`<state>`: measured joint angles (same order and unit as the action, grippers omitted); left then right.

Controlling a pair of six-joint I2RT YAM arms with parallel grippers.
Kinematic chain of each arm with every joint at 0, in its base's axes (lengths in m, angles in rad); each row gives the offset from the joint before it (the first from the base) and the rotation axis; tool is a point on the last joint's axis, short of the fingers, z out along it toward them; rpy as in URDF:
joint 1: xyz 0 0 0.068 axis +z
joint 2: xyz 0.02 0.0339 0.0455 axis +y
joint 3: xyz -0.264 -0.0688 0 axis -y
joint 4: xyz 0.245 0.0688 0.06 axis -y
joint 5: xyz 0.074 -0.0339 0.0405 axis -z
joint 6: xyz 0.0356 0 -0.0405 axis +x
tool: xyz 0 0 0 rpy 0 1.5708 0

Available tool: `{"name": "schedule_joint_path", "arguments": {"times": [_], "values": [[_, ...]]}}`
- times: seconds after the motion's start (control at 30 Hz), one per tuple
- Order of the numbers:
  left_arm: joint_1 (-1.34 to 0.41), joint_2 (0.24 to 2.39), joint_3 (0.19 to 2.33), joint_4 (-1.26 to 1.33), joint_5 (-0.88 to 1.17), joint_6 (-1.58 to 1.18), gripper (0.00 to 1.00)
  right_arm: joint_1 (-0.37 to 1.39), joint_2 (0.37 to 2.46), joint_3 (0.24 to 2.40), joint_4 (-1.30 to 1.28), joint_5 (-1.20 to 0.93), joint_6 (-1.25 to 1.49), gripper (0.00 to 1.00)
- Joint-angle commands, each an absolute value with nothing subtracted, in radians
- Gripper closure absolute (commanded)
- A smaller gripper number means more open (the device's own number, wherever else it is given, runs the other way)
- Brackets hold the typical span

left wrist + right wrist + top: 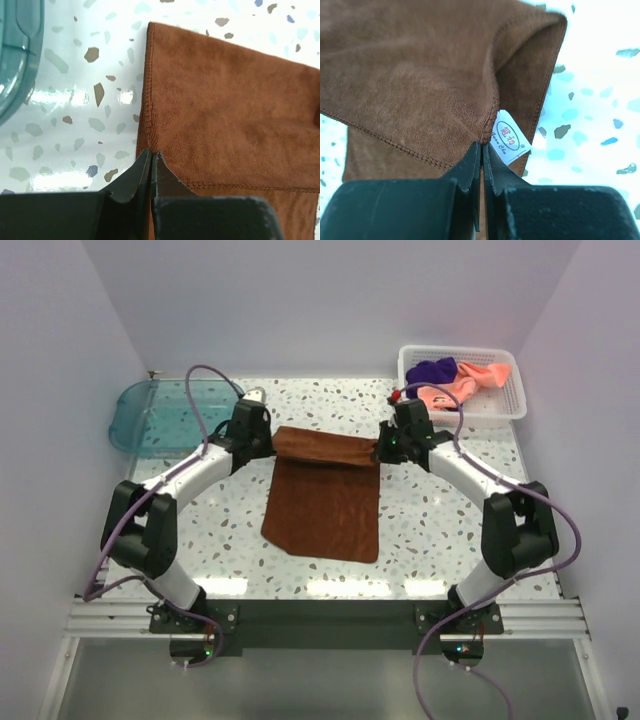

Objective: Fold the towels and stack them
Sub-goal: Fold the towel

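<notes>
A rust brown towel [325, 502] lies spread in the middle of the table, its far edge folded back toward me in a narrow band. My left gripper [270, 443] is shut on the towel's far left corner [150, 150]. At the far right corner, beside a white label [509, 138], my right gripper [378, 450] is shut on the same towel [420, 75]. The salmon pink towel [478, 379] and the deep purple towel [434, 370] lie bunched in the white mesh basket [505, 410] at the back right.
A teal translucent tray [160, 415] stands at the back left, its edge showing in the left wrist view [15, 55]. The speckled tabletop [230, 540] surrounds the brown towel. White walls close in the back and both sides.
</notes>
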<state>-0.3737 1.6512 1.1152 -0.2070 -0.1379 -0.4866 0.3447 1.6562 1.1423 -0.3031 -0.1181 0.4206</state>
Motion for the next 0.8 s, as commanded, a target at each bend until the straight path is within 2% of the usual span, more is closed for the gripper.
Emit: {"name": "schedule_joint_path", "arguments": {"times": [0.0,0.13,0.37,0.47,0.5,0.53,0.57,0.6,0.7,0.77], "values": [[-0.374,1.579,1.189,-0.282,-0.152,-0.442,1.0,0.342,1.582,1.207,-0.382,-0.084,0.394,1.0],[-0.374,1.533,1.167,-0.328,-0.12,-0.445,1.0,0.342,1.534,1.184,-0.417,-0.106,0.4,1.0],[-0.38,1.509,0.962,-0.293,-0.051,-0.494,1.0,0.342,1.522,1.033,-0.371,-0.133,0.448,1.0],[-0.393,1.496,0.885,-0.258,-0.04,-0.506,0.94,0.344,1.528,0.977,-0.351,-0.152,0.459,1.0],[-0.397,1.488,0.871,-0.246,-0.037,-0.509,0.86,0.344,1.537,0.965,-0.359,-0.152,0.454,0.99],[-0.4,1.482,0.861,-0.241,-0.034,-0.512,0.8,0.344,1.539,0.962,-0.362,-0.15,0.45,0.93],[-0.405,1.474,0.841,-0.239,-0.037,-0.509,0.68,0.344,1.539,0.956,-0.364,-0.15,0.437,0.87],[-0.41,1.45,0.833,-0.248,-0.038,-0.508,0.63,0.344,1.523,0.953,-0.374,-0.15,0.43,0.7],[-0.414,1.364,0.792,-0.282,-0.051,-0.508,0.46,0.356,1.473,0.953,-0.397,-0.141,0.396,0.51],[-0.416,1.307,0.743,-0.301,-0.067,-0.515,0.36,0.388,1.451,0.956,-0.432,-0.129,0.37,0.48]]}}
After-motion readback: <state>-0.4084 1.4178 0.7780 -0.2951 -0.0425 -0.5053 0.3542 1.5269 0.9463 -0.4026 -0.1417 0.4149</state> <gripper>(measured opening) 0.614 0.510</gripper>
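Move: Each hand holds a corner of the towel's lifted edge. Its landing spot on the near part lies about 10 cm back and 8 below the left hand, and 7 cm back, 2 right and 7 below the right. The near left corner is some 17 cm back and 2 left of the left hand; the near right corner is roughly 20 cm back and 2 right of the right hand, with the white label about 3 cm back and 3 right. Still pinching the two corners of the towel's free edge, both hands lift some 3.5 cm, then swing back towards the base and down over the near part, the left about 11 cm back and the right about 7, the wrists tipping down roughly 10 degrees. Low over the towel the fingers open about halfway and let go of the corners. ##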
